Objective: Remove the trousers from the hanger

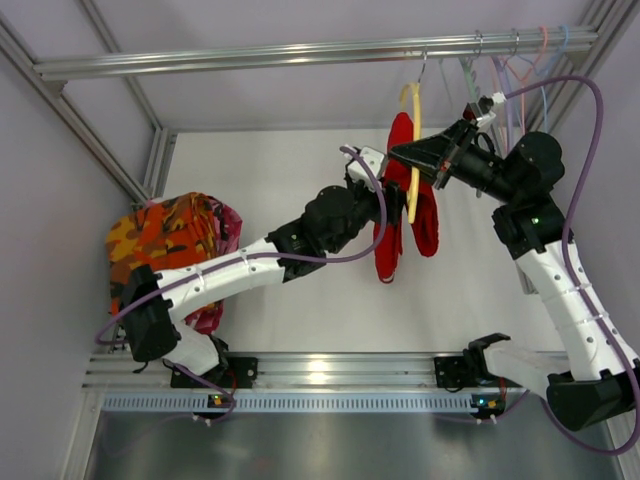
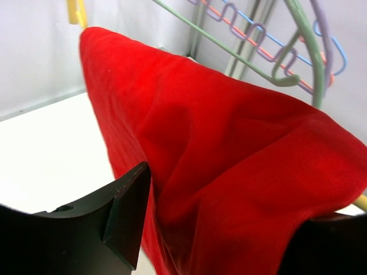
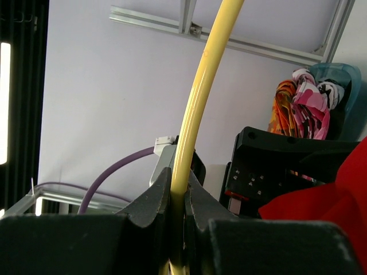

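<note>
The yellow hanger [image 1: 413, 140] hangs by its metal hook from the top rail [image 1: 300, 55], and the red trousers [image 1: 400, 225] are draped over it, hanging down. My right gripper [image 1: 408, 153] is shut on the hanger's yellow arm [image 3: 200, 97], which runs up between its fingertips [image 3: 179, 195]. My left gripper [image 1: 392, 200] is at the trousers from the left. In the left wrist view its jaws stand apart, open, with the red trousers [image 2: 229, 149] bulging between the fingers [image 2: 123, 217]. A stub of the yellow hanger [image 2: 74, 11] shows above the cloth.
An orange camouflage cloth [image 1: 165, 240] and a pink cloth [image 1: 225, 222] lie piled at the left. Pale green, lilac, pink and blue hangers [image 1: 510, 70] hang at the rail's right end, close behind the trousers [image 2: 298, 74]. Frame posts line both sides.
</note>
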Tool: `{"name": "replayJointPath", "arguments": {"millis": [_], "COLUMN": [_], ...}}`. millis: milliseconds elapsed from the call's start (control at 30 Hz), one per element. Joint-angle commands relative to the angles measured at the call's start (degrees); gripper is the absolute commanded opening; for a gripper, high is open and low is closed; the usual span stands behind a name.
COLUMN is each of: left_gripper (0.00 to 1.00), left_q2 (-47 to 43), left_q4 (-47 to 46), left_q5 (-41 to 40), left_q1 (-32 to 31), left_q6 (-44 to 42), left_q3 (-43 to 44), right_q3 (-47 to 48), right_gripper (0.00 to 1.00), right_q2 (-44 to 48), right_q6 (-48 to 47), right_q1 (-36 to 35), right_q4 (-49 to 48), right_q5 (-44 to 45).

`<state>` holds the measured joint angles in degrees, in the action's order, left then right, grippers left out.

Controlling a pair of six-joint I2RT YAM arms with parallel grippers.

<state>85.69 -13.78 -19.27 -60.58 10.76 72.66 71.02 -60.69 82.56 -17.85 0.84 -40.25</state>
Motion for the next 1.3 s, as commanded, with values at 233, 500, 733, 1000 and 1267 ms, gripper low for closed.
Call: {"name": "replayJointPath", "arguments": {"millis": [233, 500, 733, 1000, 1267], "left_gripper": [0.54, 0.25, 0.00, 0.00, 0.00], "left_q2": [-0.7, 2.2, -1.0, -6.1, -7.3], "left_q4": [-8.1, -10.7, -8.4, -0.7, 4.5], "left_q5": [-8.3, -5.9, -3.9, 2.4, 2.7], "left_q1": [1.1, 3.9, 4.7, 8.4, 10.9], "left_q6": [-6.3, -7.1, -8.0, -5.8, -4.4], "left_q3": [-0.8, 2.8, 4.9, 13.6, 26.1], "right_q3": [6.2, 5.4, 3.1, -9.0, -15.8], "right_gripper": [0.00, 0.00, 0.00, 0.00, 0.00], "right_q2": [2.7, 3.9, 4.6, 5.5, 5.4], "right_q6": [-0.2, -1.4, -3.9, -8.1, -11.1], "right_q1": [-1.2, -1.4, -1.4, 0.8, 1.8], "right_q4": [-10.5, -8.8, -8.1, -8.1, -12.0], "right_q5": [-1.2, -1.8, -1.1, -0.7, -2.9]}}
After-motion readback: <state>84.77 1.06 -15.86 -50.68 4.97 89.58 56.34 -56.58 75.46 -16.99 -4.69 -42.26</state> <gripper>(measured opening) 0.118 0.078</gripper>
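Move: The left hand is open around a fold of the red trousers; their middle lies about 1 cm ahead, 3 cm to its right and 5 cm below. The yellow hanger's upper arm, held by the right hand, is about 5 cm ahead, 2 cm right and 6 cm above the left hand. From the right hand the trousers' middle lies about 4 cm back, 2 cm left and 11 cm below; the green hanger hangs some 9 cm ahead and 8 cm right, about level. The left fingers close on the fold of the trousers and pinch it while that hand eases about 3 cm forward and slightly left. It then pulls the cloth mainly up and also left, climbing some 8 cm with its grip kept. The right hand keeps its pinch on the yellow hanger, holding almost still at first, then working against that pull by sinking 7 to 8 cm. ##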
